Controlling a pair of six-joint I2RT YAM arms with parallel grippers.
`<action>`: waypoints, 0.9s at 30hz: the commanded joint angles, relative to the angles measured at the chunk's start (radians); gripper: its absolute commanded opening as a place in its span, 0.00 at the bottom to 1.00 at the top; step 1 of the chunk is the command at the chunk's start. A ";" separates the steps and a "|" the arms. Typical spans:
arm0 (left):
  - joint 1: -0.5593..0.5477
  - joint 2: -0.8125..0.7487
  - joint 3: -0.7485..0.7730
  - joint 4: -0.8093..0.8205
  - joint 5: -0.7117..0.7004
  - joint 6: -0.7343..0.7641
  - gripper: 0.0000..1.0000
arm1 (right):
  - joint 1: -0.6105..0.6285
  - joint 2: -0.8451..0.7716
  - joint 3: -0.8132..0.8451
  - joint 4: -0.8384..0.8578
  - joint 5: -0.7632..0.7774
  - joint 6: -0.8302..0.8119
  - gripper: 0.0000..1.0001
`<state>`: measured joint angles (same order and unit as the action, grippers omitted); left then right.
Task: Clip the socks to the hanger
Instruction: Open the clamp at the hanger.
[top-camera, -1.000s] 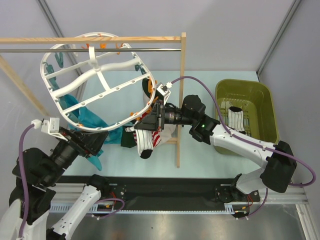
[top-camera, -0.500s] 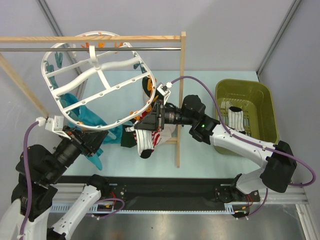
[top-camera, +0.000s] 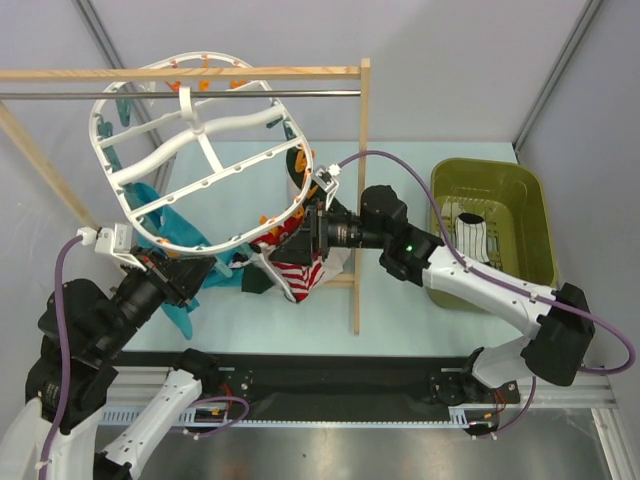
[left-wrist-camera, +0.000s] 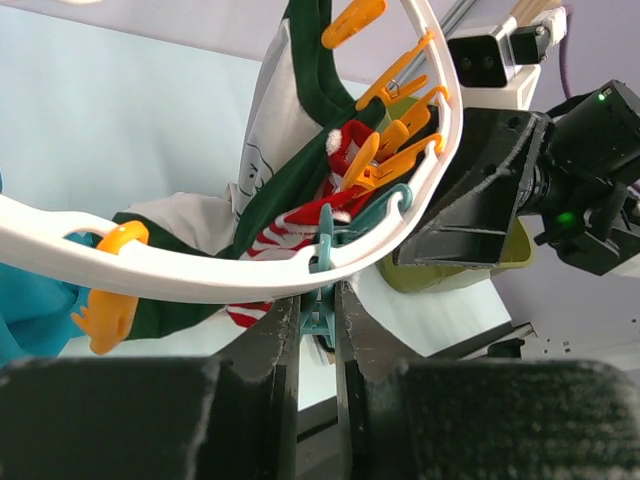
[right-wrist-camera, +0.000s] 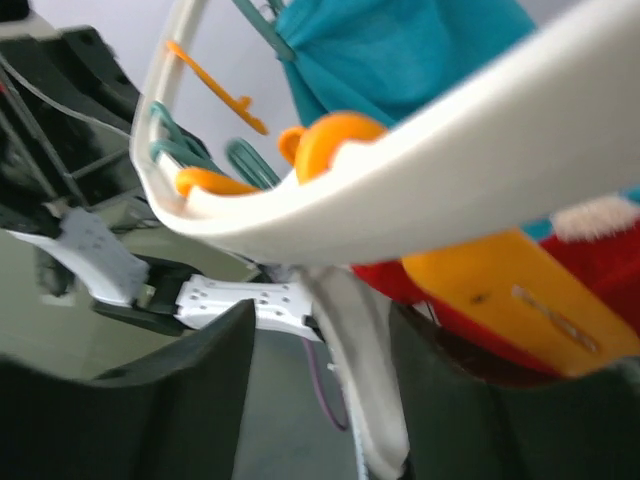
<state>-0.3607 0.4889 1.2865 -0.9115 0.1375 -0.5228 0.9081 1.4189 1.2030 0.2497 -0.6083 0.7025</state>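
The white oval hanger (top-camera: 190, 130) hangs tilted from the metal rod. My left gripper (top-camera: 197, 277) is at its lower rim, shut on a teal clip (left-wrist-camera: 318, 312) under the rim (left-wrist-camera: 190, 275). My right gripper (top-camera: 298, 237) is at the lower right rim among orange clips (left-wrist-camera: 395, 140). A red-and-white sock (top-camera: 300, 272) hangs just below it and shows in the left wrist view (left-wrist-camera: 285, 228). In the right wrist view a pale sock strip (right-wrist-camera: 358, 350) hangs from the rim (right-wrist-camera: 430, 180) between my open fingers, close to the right finger (right-wrist-camera: 450, 400). Another striped sock (top-camera: 466, 236) lies in the bin.
An olive green bin (top-camera: 530, 200) stands at the right. The wooden rack's post (top-camera: 360, 200) stands just right of my right gripper. A teal cloth (top-camera: 172, 228) and a dark green-and-white garment (top-camera: 255, 278) hang from the hanger.
The hanger has swung up and to the right. My right gripper has moved up to the rim, lifting the socks. My left gripper has moved right along the lower rim.
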 joint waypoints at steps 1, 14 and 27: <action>-0.004 0.013 0.027 -0.004 -0.001 -0.017 0.00 | -0.005 -0.064 0.050 -0.168 0.057 -0.113 0.63; -0.004 -0.001 0.033 -0.004 0.040 -0.023 0.00 | -0.305 -0.345 0.205 -0.926 0.689 -0.363 0.61; -0.004 -0.007 0.007 0.022 0.088 -0.029 0.00 | -1.015 0.021 0.086 -0.873 0.771 -0.318 0.76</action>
<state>-0.3607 0.4873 1.2926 -0.9295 0.1806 -0.5255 -0.0731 1.3495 1.3037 -0.6075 0.1310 0.3687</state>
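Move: The right gripper's next goal is the black-and-white sock in the green bin, roughly 20 cm ahead, 42 cm right and 34 cm below; the bin's middle is some 20 cm ahead, 45 cm right and 32 cm below. The red-striped socks hang about 2 cm ahead, straight below by 8 cm. The teal clamp is right between the left gripper's fingers; the red-striped socks are about 5 cm ahead of that gripper, 11 cm right and 8 cm lower. Keep the left gripper pinched on the teal clamp at the hanger rim. With the right fingers already open, dip them clear of the sock being clipped, then swing fast some 45 cm right and 20 cm forward, rising a little before sinking to the bin. Turn the hand about 90 degrees clockwise, tip the fingers down and spread them wider. ##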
